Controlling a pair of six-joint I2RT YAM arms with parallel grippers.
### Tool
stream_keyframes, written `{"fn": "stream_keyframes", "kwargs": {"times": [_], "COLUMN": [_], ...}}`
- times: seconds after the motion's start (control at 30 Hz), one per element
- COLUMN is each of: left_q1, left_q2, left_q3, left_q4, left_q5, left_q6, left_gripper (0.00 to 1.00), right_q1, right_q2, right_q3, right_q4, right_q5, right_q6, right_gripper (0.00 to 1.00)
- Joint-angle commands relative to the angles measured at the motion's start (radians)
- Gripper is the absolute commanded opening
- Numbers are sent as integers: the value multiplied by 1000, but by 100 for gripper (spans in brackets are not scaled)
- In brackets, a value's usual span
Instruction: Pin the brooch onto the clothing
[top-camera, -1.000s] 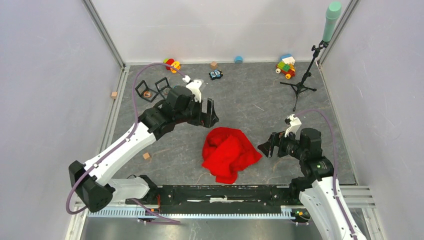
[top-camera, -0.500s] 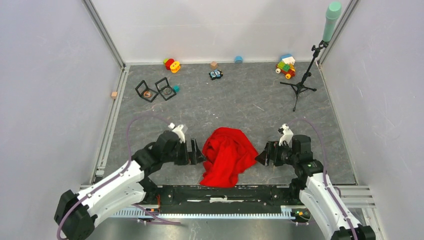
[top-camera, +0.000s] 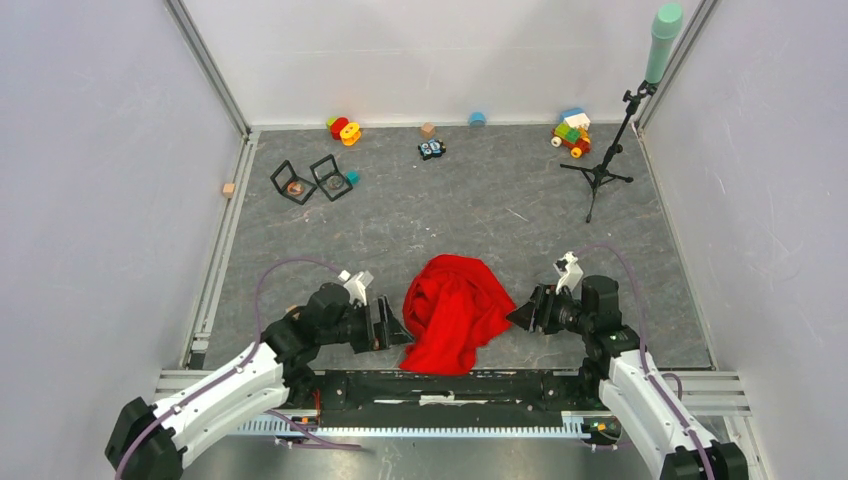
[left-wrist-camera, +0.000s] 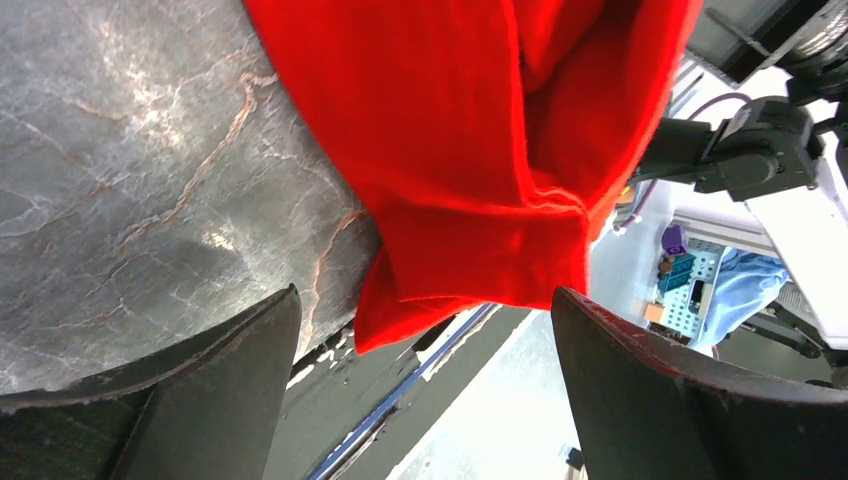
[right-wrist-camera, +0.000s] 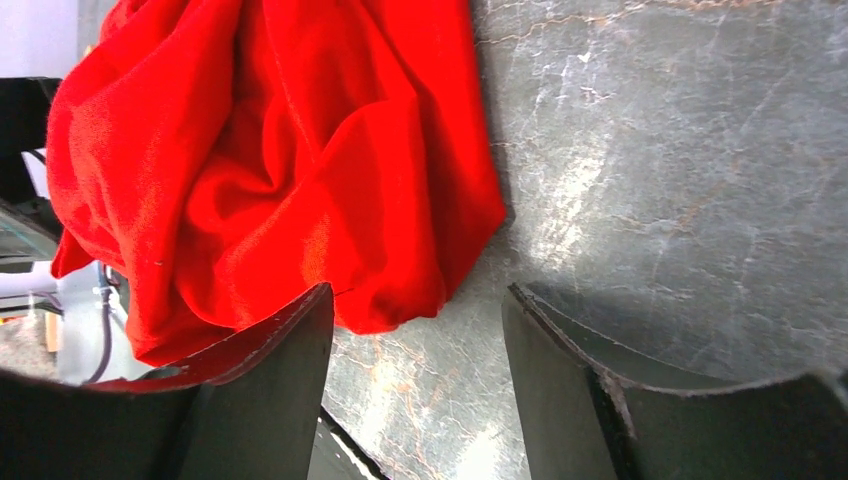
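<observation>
The clothing (top-camera: 455, 312), a bright red shirt, lies crumpled on the dark floor near the front rail. My left gripper (top-camera: 396, 326) sits low at its left edge, open wide. In the left wrist view (left-wrist-camera: 425, 291) a folded corner of the clothing (left-wrist-camera: 480, 150) reaches to the line between the fingertips, ungripped. My right gripper (top-camera: 520, 316) is at the shirt's right edge, open. In the right wrist view (right-wrist-camera: 418, 288) the clothing (right-wrist-camera: 270, 170) bulges just ahead of the jaws. I cannot pick out the brooch.
Two small black open cases (top-camera: 311, 181) stand at the back left. Toys (top-camera: 572, 131) and blocks (top-camera: 344, 129) line the back wall. A tripod with a green-topped pole (top-camera: 601, 172) stands at the right. The black rail (top-camera: 450, 385) runs along the near edge.
The left arm swung from behind the shirt down to its near left edge and opened fully. The right gripper edged closer to the shirt and its jaws narrowed somewhat.
</observation>
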Motion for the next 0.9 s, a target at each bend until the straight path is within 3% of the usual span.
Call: {"fn": "stream_keyframes", "kwargs": {"times": [0.0, 0.13, 0.23, 0.4, 0.53, 0.63, 0.87], "left_q1": [-15, -35, -74, -183, -207, -207, -155], "left_q2": [55, 106, 158, 262, 259, 183, 54], "left_q3": [-8, -19, -61, -47, -9, 31, 382], "left_q4": [52, 98, 227, 327, 321, 279, -90], "left_q5": [41, 31, 20, -42, -66, -112, -306], "left_q6": [-9, -11, -66, -113, -136, -173, 1], "left_gripper": [100, 93, 80, 49, 21, 5, 2], "right_q1": [20, 55, 84, 136, 142, 142, 142], "right_q2": [27, 79, 121, 176, 186, 195, 259], "right_q3": [-37, -45, -52, -42, 14, 121, 587], "right_q4": [176, 240, 279, 331, 300, 210, -115], "right_q5": [-49, -38, -18, 15, 62, 113, 326], "right_q6": [97, 109, 116, 136, 123, 71, -128], "right_gripper": [66, 56, 30, 0, 0, 0, 0]}}
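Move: The red clothing lies bunched between the hands: its middle is about 12 cm to the right of the left hand, 4 cm ahead and some 4 cm lower. From the right hand that same middle is about 12 cm to the left, level fore and aft, and roughly 1 cm lower, with the cloth's right corner almost at its fingertips. A small wooden block sits about 22 cm left of the left hand and 5 cm farther out. Down and back about 5 cm with some drift to its right, the open left hand reaches the clothing's near-left edge and shuts on it, while the half-open right hand slides nearly 3 cm left and pinches the right corner. Both then rise and push forward with their grips, the left about 9 cm up, the right a similar rise and 7 cm out, fingers tipping up slightly. ##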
